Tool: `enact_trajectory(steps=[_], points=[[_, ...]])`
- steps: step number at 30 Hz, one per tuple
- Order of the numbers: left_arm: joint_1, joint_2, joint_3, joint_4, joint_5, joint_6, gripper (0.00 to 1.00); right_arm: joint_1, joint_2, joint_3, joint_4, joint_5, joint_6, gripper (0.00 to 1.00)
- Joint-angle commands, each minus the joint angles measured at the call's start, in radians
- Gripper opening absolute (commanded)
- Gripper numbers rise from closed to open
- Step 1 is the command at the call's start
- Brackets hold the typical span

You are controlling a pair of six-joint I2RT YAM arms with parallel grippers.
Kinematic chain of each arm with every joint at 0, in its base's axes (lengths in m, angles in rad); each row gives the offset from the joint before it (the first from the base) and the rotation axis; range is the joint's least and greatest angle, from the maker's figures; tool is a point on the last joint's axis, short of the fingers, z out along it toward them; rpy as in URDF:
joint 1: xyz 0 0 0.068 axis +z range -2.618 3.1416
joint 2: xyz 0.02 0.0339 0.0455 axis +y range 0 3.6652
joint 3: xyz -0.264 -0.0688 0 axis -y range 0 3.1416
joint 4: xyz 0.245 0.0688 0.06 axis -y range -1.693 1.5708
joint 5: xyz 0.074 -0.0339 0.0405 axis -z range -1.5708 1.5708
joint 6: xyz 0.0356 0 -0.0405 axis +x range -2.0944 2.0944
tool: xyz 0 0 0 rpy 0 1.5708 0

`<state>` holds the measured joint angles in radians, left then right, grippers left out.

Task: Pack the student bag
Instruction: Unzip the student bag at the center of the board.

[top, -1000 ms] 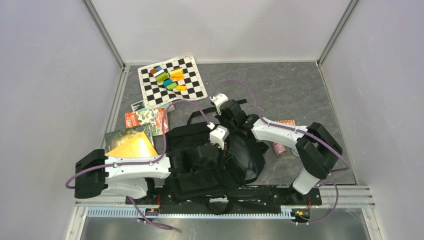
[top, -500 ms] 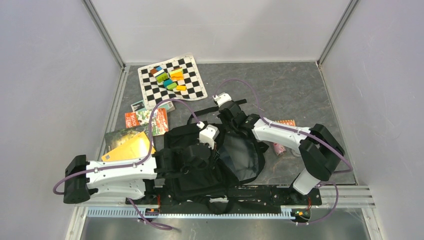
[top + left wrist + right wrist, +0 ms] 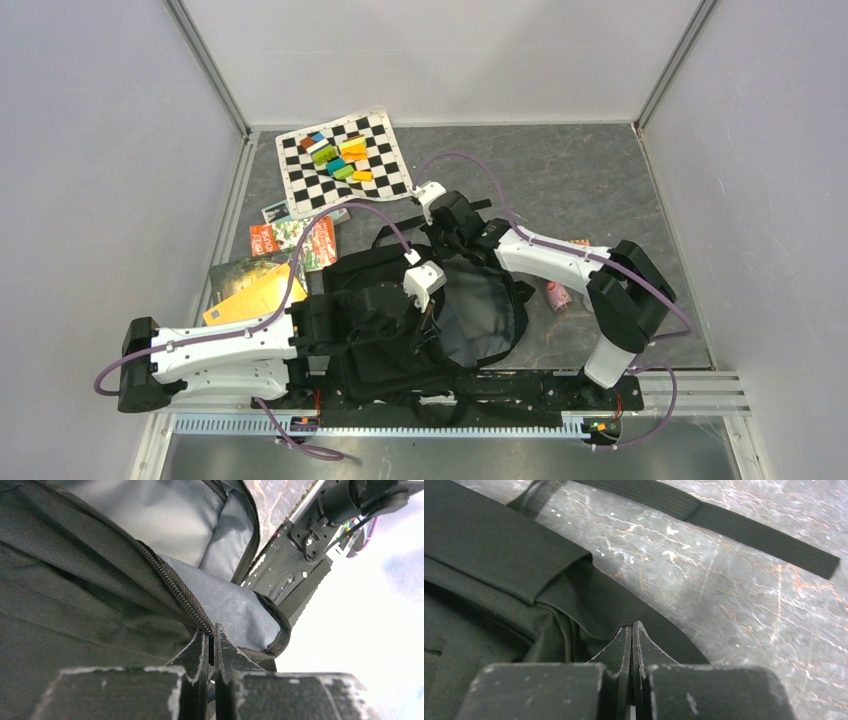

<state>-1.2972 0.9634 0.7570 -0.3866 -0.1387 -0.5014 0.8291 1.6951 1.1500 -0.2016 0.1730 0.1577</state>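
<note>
The student bag [image 3: 390, 345], a big black backpack, lies between my arms with its mouth pulled apart and the grey lining [image 3: 480, 305] showing. My left gripper [image 3: 432, 308] is shut on the bag's zipper edge [image 3: 180, 597]; in the left wrist view the jaws [image 3: 211, 630] pinch that edge, with the grey lining [image 3: 165, 515] beyond. My right gripper [image 3: 452, 238] is shut on the black fabric at the bag's far rim; in the right wrist view [image 3: 631, 626] the tips bite a fold of cloth. A loose strap [image 3: 734, 525] lies on the table past it.
A checkered mat [image 3: 385, 180] with several coloured blocks [image 3: 340, 155] lies at the back. Booklets [image 3: 290, 240] and a yellow one [image 3: 255, 295] sit to the bag's left. A small pink item [image 3: 555, 295] and an orange card [image 3: 576, 243] lie right of the bag.
My left arm has drawn back toward the near left, pulling the zipper edge with it, so the bag's mouth has spread and more grey lining shows. The right gripper shifted slightly left.
</note>
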Motion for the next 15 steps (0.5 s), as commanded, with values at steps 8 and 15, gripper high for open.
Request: enact_trajectory(steps=[8,15], points=[[-0.019,-0.027,0.056,-0.07,-0.03,-0.024,0.02,0.016,0.031,0.099,0.164,-0.059,-0.002,0.0],[0.176,-0.058,0.014,-0.058,-0.089,-0.165,0.02,-0.043,-0.102,0.037,0.025,0.093,-0.005,0.54]])
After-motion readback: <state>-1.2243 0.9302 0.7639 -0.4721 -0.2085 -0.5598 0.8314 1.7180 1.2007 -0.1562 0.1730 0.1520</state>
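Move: The right fingers are shut on the student bag's zipper pull at its far rim, right at their tips. From there the loose strap lies on the table about 5 cm ahead and 6 cm right, the chessboard some 14 cm ahead and 17 cm left, all lower. The left hand already pinches the bag's zipper edge at its tips; the pull lies about 21 cm ahead of it, nearly in line, roughly 6 cm lower. Right hand goes 3 cm left, then opens, rising; left hand, still pinching, draws its zipper edge forward-left. ##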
